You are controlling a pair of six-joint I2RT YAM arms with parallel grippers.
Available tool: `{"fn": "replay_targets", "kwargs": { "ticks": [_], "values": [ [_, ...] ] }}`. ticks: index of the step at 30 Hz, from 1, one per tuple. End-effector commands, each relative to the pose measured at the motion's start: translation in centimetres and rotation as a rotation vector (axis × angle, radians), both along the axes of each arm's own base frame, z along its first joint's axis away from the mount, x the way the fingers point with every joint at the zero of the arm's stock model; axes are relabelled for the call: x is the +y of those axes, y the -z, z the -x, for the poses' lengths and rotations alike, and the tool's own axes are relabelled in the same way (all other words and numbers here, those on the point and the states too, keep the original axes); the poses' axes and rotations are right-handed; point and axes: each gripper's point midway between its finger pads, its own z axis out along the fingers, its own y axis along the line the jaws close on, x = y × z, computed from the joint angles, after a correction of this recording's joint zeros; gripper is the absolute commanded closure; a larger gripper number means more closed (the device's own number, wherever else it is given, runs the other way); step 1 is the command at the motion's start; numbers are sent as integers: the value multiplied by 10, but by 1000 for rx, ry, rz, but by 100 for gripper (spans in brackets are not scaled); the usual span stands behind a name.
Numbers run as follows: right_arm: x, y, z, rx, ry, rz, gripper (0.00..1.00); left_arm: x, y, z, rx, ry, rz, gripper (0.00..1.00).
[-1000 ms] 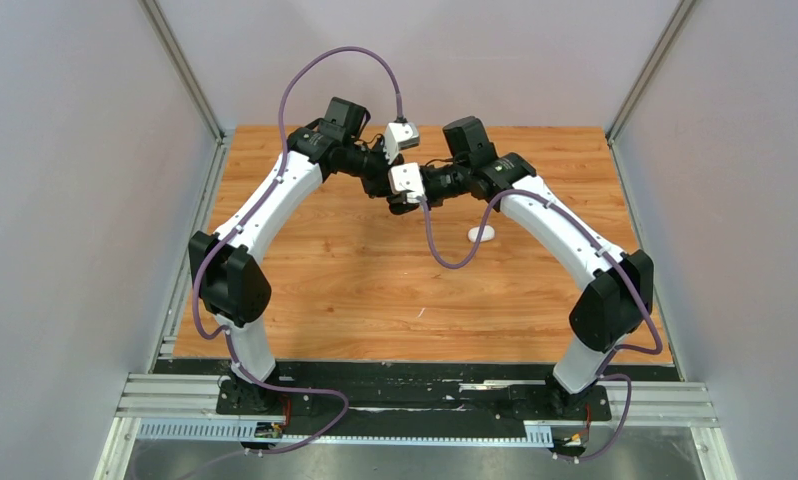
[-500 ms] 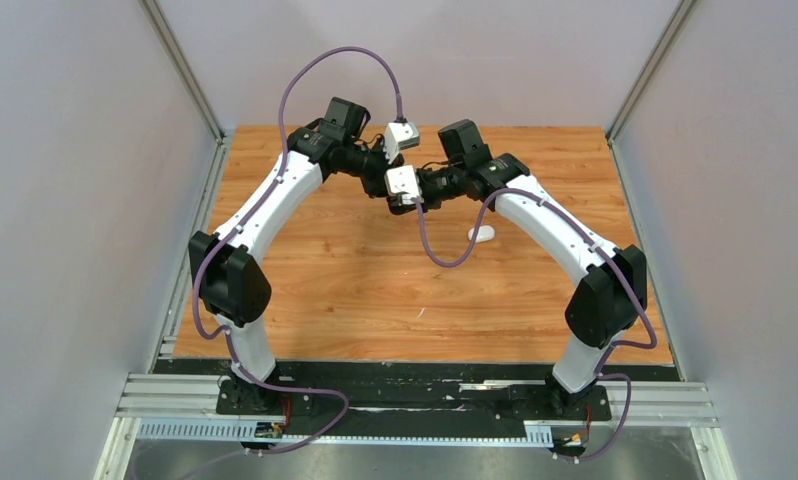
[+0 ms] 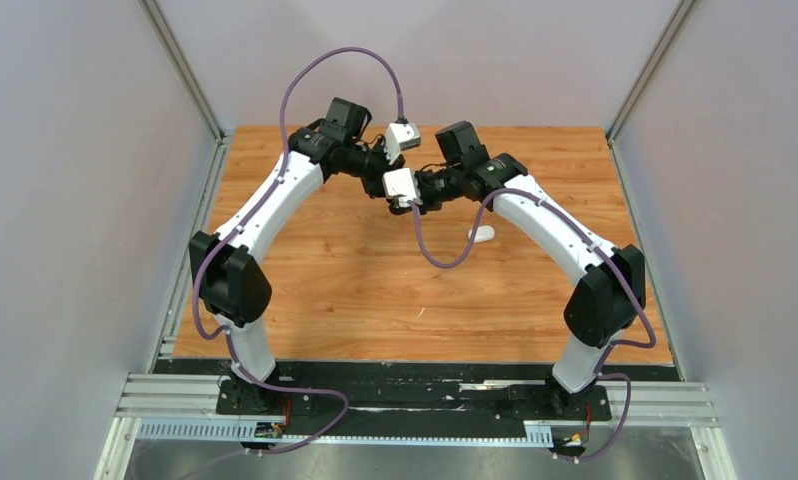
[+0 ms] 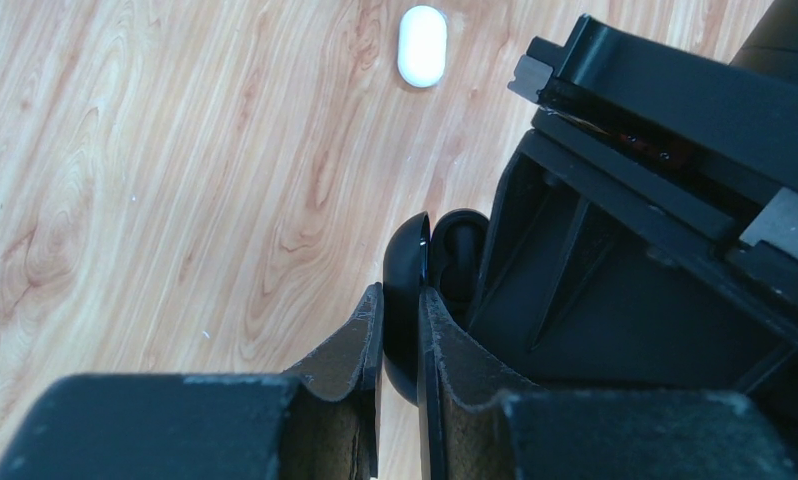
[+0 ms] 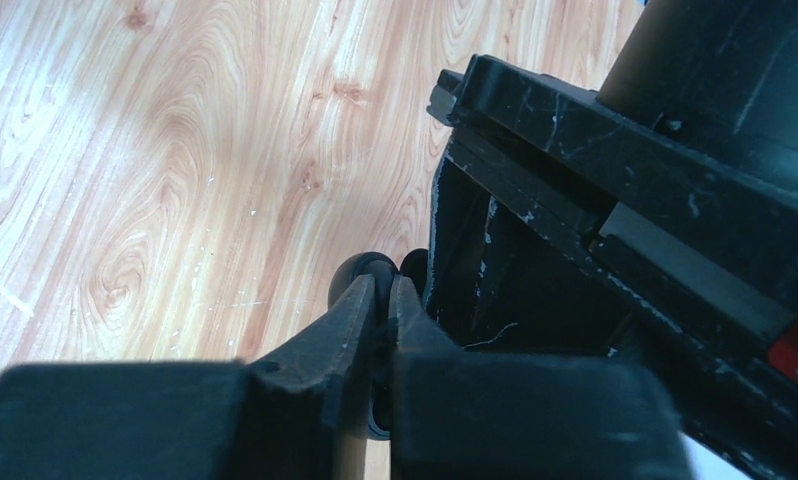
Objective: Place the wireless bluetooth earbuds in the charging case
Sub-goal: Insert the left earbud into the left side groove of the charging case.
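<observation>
A black charging case hangs above the table with its two halves spread apart. My left gripper is shut on the near half. The hollow other half runs under my right gripper's body. Seen from the right wrist, my right gripper is pinched nearly flat on a thin black rounded shell, which looks like that half of the case. From above, both wrists meet over the middle of the table and hide the case. I cannot make out the earbuds.
A white pebble-shaped case lies shut on the wood right of the grippers, and the white case also shows in the left wrist view. A tiny white speck lies nearer the front. Grey walls close in both sides.
The right arm has shifted a little to the left, toward the left gripper. Both grips look the same, and the left arm has barely moved.
</observation>
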Motion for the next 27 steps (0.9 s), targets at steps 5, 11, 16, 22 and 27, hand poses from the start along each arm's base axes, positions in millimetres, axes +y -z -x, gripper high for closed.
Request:
{"fn": "replay_targets", "kwargs": {
  "ticks": [5,11,16,22,27],
  "values": [
    [7,-9,4,-9,-23,5,79,-3,-32,1,-90,11,44,100],
    [8,-29,2,-36,-4,-29,73,0,-26,2,-89,8,31,100],
    [8,-54,5,-44,24,-87,69,0,-23,1,-84,5,25,100],
    [-4,-64,12,-23,88,-101,68,1,-24,-1,-99,4,19,100],
    [-26,-80,18,48,190,-165,67,3,-25,-2,-115,3,13,100]
  ]
}}
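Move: The left side groove of the charging case, with the earbud at it, is right at the right gripper's fingertips, about 1 cm below the hand point; the case's open half has its middle some 1 cm to that hand's right. From the left gripper, which holds the case by its lid, the groove is about 2 cm back and 1 cm left. Down on the table, the white case lies roughly 16 cm to the right gripper's right, 4 cm farther out and 20 cm lower. Hold the right gripper almost still at the groove and open its fingers from shut to about a third, letting go of the left earbud. Then lift it off the charging case, about 4 cm up, easing a centimetre back and to the right with a slight clockwise turn. Keep the left gripper pinching the lid, practically motionless. ##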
